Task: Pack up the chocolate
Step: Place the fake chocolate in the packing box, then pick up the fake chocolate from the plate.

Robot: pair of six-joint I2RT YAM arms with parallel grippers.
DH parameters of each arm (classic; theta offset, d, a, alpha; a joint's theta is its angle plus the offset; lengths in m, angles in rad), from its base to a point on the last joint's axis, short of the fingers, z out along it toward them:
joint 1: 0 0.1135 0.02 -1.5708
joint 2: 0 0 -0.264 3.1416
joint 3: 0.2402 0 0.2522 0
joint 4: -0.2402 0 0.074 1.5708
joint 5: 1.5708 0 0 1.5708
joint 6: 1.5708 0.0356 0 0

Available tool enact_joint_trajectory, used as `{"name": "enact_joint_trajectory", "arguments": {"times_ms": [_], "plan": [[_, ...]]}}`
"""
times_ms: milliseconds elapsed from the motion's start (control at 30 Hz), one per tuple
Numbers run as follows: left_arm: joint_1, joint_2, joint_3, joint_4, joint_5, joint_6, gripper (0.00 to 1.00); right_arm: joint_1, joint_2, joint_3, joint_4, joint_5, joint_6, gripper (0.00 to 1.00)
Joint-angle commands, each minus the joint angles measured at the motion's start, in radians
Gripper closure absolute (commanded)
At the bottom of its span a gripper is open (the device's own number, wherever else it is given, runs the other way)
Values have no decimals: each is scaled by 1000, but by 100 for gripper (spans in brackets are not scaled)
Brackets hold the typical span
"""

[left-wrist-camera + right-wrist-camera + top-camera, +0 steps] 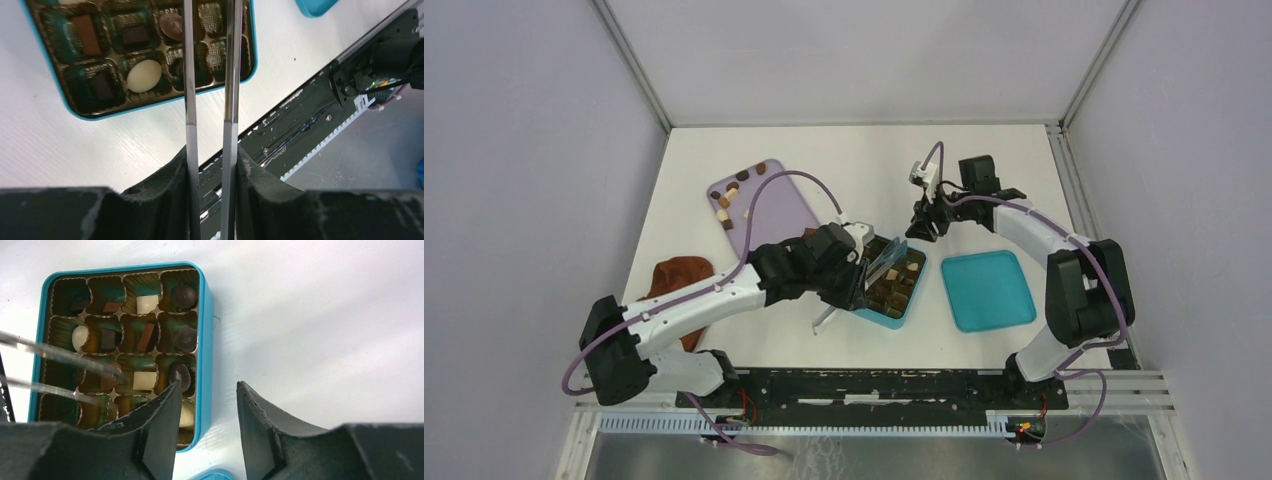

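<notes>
The chocolate lies in two places: several small pieces (734,195) on the lilac tray (774,215), and more in the cells of the teal box (908,305), among them a cream oval (144,76) and a white square (147,304). My left gripper (861,275) (211,155) is shut on metal tweezers (189,75), whose two blades stand apart and reach over the box. The tweezer tips (65,356) hover over the box's right cells. My right gripper (927,225) (209,385) is open and empty above the box's right rim (205,315).
The teal lid (987,290) lies flat to the right of the box. A reddish-brown cloth (679,275) sits at the left beside my left arm. The black base rail (300,120) runs along the near table edge.
</notes>
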Motion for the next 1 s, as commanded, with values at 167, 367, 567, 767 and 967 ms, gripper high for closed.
{"name": "enact_joint_trajectory", "arguments": {"times_ms": [167,367,567,767,967], "plan": [[290,-154,14,-124,-52,-6,63,-25,-118,37,-26,-54,-62,48],[530,-172,38,-309,-94,82,62,-26,-127,38,-36,-91,-68,48],[716,-120,31,-319,-128,167,62,-25,-120,43,-53,-120,-75,48],[806,-14,124,-270,-125,227,61,-25,-124,42,-55,-133,-76,48],[846,107,234,-313,-174,302,58,-21,-111,44,-60,-140,-78,48]]}}
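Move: The left gripper holds the silver tongs, now empty-looking, over the packing box, whose middle lies about 3 cm ahead, 5 cm to the right and 12 cm below. The purple tray to go back to lies some 18 cm ahead, 21 cm left and 13 cm below; its far-left chocolates are about 24 cm ahead and 29 cm left. From the empty right hand, the tray lies roughly 4 cm ahead, 36 cm left and 11 cm below. Bring the left gripper, still clamping the tongs, away from the packing box to the purple tray: about 24 cm left and 13 cm forward, rising slightly before dipping again, swinging the tongs some 40 degrees counter-clockwise and raising the hand's left side a little. Finish with a forward stretch. Meanwhile lift the open right hand about 4 cm clear of the box and hold it there. ##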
